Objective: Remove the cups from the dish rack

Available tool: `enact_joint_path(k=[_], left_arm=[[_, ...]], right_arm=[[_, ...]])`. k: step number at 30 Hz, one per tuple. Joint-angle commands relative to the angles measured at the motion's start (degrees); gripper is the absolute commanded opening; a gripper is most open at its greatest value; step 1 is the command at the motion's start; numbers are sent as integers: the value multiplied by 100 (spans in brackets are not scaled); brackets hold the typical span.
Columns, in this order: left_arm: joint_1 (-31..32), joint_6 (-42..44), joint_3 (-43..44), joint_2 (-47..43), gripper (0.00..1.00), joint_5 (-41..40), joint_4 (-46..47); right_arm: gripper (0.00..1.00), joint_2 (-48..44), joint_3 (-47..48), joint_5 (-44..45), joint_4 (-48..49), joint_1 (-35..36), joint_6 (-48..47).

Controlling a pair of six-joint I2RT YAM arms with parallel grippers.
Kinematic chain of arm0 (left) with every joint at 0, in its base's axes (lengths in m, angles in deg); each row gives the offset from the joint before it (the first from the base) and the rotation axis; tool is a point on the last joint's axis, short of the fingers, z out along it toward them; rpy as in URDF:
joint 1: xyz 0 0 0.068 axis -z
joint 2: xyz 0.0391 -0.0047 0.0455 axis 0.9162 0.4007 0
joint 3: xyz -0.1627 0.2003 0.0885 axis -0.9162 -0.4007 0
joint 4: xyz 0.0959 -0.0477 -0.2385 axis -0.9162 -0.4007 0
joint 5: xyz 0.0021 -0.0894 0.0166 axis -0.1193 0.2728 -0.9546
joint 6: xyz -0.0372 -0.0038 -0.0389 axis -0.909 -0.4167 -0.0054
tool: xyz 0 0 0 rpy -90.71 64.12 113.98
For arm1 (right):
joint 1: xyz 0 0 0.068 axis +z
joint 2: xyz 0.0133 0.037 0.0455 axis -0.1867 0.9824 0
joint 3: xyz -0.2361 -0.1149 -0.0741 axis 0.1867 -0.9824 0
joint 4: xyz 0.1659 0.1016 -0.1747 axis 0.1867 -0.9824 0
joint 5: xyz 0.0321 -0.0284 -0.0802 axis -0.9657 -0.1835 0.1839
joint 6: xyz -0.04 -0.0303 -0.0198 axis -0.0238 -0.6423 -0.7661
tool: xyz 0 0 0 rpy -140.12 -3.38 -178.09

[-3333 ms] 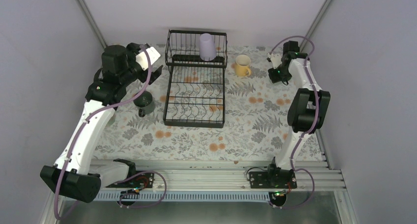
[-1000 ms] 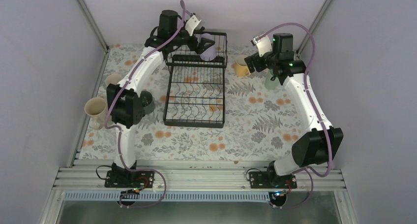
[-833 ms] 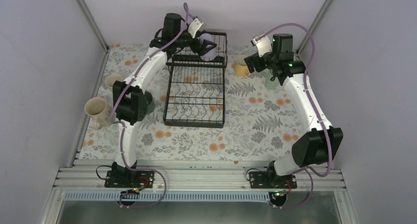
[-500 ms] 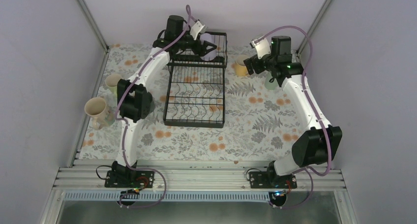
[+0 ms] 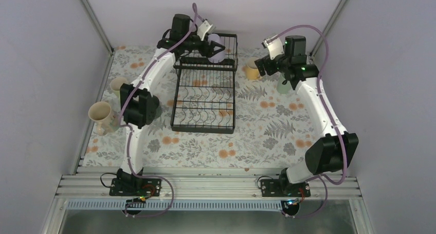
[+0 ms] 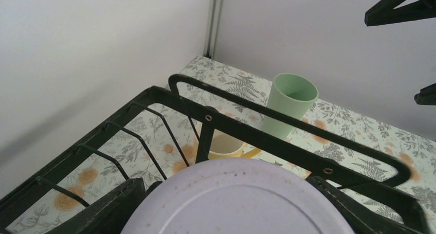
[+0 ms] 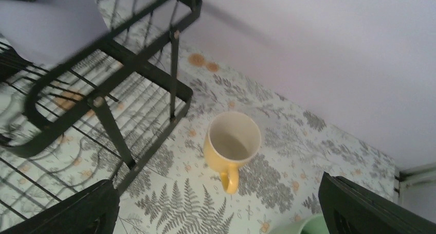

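Observation:
The black wire dish rack (image 5: 205, 97) stands in the middle of the table. An upside-down lavender cup (image 5: 218, 41) sits in its raised back basket. My left gripper (image 5: 212, 45) is shut on this cup. In the left wrist view the cup's base (image 6: 241, 198) fills the gap between both fingers (image 6: 108, 208), behind the rack's rim (image 6: 231, 121). My right gripper (image 5: 260, 68) is open and empty, hovering above a yellow-orange mug (image 5: 251, 69). That mug (image 7: 232, 141) stands upright on the cloth below my right gripper (image 7: 221, 195).
A mint-green tumbler (image 5: 283, 85) stands right of the yellow mug and also shows in both wrist views (image 6: 288, 103) (image 7: 303, 226). A beige mug (image 5: 99, 115) and a light green mug (image 5: 118, 83) stand at the table's left edge. Walls are close behind the rack.
The left arm swung from the table's left side to the rack's back basket and closed in around the lavender cup. The right arm rose over the yellow mug, then hardly moved.

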Motion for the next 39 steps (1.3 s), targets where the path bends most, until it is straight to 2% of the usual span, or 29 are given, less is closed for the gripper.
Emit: enact_joint_path(k=[1, 7, 12, 14, 15, 18, 21, 24, 27, 31, 39], left_arm=[[-127, -49, -108, -747, 49, 282, 101], [-168, -183, -1099, -1944, 53, 464, 933], [-162, -465, -2427, -3095, 54, 741, 1967], [-166, -596, -2938, -3445, 56, 839, 2449], [-167, -679, -3217, -3612, 57, 885, 2738], [-167, -983, -4016, -4034, 59, 1002, 3657], [-160, -1269, -4656, -4308, 59, 1119, 4477], [-168, -1417, -5050, -4410, 59, 1076, 4983], [-155, -1675, -5296, -4359, 60, 1107, 5588], [-40, -1961, -5368, -4183, 60, 1213, 6188], [161, -2016, -5343, -3958, 62, 1161, 6611]], right_arm=[[100, -224, 534, -854, -183, -10, 129], [100, 234, 1390, -3161, -736, -36, 335], [100, 938, 2024, -6013, -1118, -190, 327], [100, 1257, 2151, -7080, -750, -274, 835], [100, 1365, 2126, -7534, -368, -304, 1421], [100, 1546, 1866, -8387, 946, -386, 2675], [100, 1736, 1849, -9168, 1139, -387, 2849], [100, 1774, 1995, -9286, 521, -365, 2363], [100, 1614, 1647, -9285, 1129, -269, 2907], [100, 1549, 1477, -9285, 1242, -89, 3026], [100, 1338, 1228, -9272, 1450, 183, 3157]])
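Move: The lavender cup stands upside down in the upper rack, already in the left fingers; the open right gripper that it is being brought to is about 20 cm right and 8 cm back, at about the same height. From the right hand, the lavender cup is some 20 cm left, 8 cm ahead and 3 cm lower; the yellow mug is 18 cm ahead, 2 cm left, the green cup 9 cm ahead, 14 cm right, both about 25 cm down. The lavender cup, kept in the left fingers, is carried up some 17 cm out of the rack and about 19 cm back, dips a little and rises again while the wrist tilts its mouth towards the right gripper. The right hand, still wide open, sweeps about 14 cm left, also up and back, rolling and swinging counter-clockwise until its fingers point at the cup's mouth, without reaching it. ##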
